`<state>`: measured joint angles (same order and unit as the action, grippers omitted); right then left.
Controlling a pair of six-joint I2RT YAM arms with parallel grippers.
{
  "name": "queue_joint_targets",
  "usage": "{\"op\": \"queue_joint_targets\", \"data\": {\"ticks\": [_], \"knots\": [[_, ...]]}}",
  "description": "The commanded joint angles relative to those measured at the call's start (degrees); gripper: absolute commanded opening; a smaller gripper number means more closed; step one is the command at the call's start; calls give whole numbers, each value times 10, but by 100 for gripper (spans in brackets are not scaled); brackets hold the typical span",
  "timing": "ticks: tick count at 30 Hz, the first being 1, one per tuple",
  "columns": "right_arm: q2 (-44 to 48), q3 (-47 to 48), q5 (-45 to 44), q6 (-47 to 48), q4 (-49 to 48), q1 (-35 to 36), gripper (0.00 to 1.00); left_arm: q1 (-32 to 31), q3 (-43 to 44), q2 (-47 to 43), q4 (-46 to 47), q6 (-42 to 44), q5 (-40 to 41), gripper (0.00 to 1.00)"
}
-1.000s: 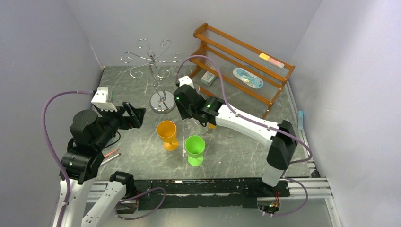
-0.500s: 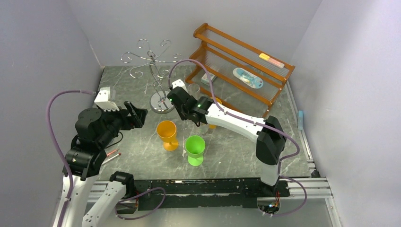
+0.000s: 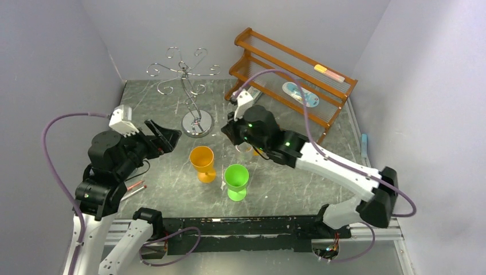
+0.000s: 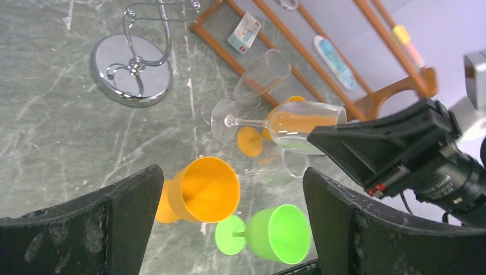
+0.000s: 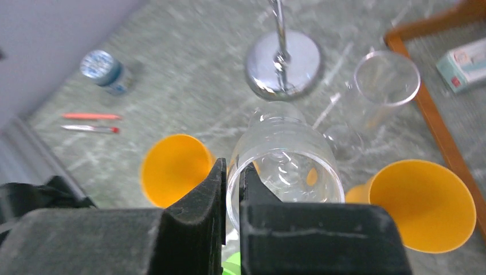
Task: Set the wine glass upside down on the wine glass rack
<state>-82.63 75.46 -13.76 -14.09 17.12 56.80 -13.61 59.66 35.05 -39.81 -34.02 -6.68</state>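
My right gripper [image 5: 231, 169] is shut on the rim of a clear wine glass [image 5: 286, 149], one finger inside the bowl and one outside. In the left wrist view the wine glass [image 4: 298, 123] hangs on its side above the table, its foot [image 4: 223, 120] pointing towards the wine glass rack [image 4: 130, 69]. The rack [image 3: 184, 74], a silver wire stand with scroll arms and a round mirrored base [image 3: 196, 123], stands at the back left, left of my right gripper [image 3: 240, 137]. My left gripper [image 3: 166, 134] is open and holds nothing, left of the cups.
An orange cup [image 3: 202, 160] and a green cup [image 3: 236, 180] stand near the middle. A second orange cup [image 5: 421, 203] and a clear tumbler [image 5: 385, 80] stand near the brown wooden shelf [image 3: 292, 80]. Pens [image 3: 134, 188] lie at the left.
My right gripper has shut on the glass rim and risen, its elbow swinging out to the right. The left gripper has shifted slightly.
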Motion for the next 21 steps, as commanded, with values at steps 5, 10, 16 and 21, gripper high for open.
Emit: {"op": "queue_joint_targets", "data": {"ticks": [5, 10, 16, 21], "knots": [[148, -102, 109, -1, -218, 0, 0, -3, 62, -14, -25, -159, -2, 96], [185, -135, 182, -8, -308, 1, 0, -3, 73, -18, -22, -274, -40, 97], [160, -126, 208, 1, -403, 11, 0, -2, 47, -33, 6, -402, -68, 97], [115, -95, 211, 28, -464, 45, 0, -3, 14, -42, 47, -504, -68, 89]]}}
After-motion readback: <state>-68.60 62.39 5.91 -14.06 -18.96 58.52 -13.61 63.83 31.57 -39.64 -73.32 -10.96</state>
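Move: The clear wine glass, already gripped by its rim, has its middle roughly 10 cm ahead of the open left hand, 9 cm right and 8 cm lower. From the right hand, the left gripper is some 15 cm left, 4 cm back and 4 cm higher; the metal rack stands about 14 cm ahead and 16 cm left, the nearer orange goblet 4 cm back, 9 cm left and 20 cm below. Right hand raises its glass some 14 cm and back, foot swinging left; open left hand rolls and rises. ##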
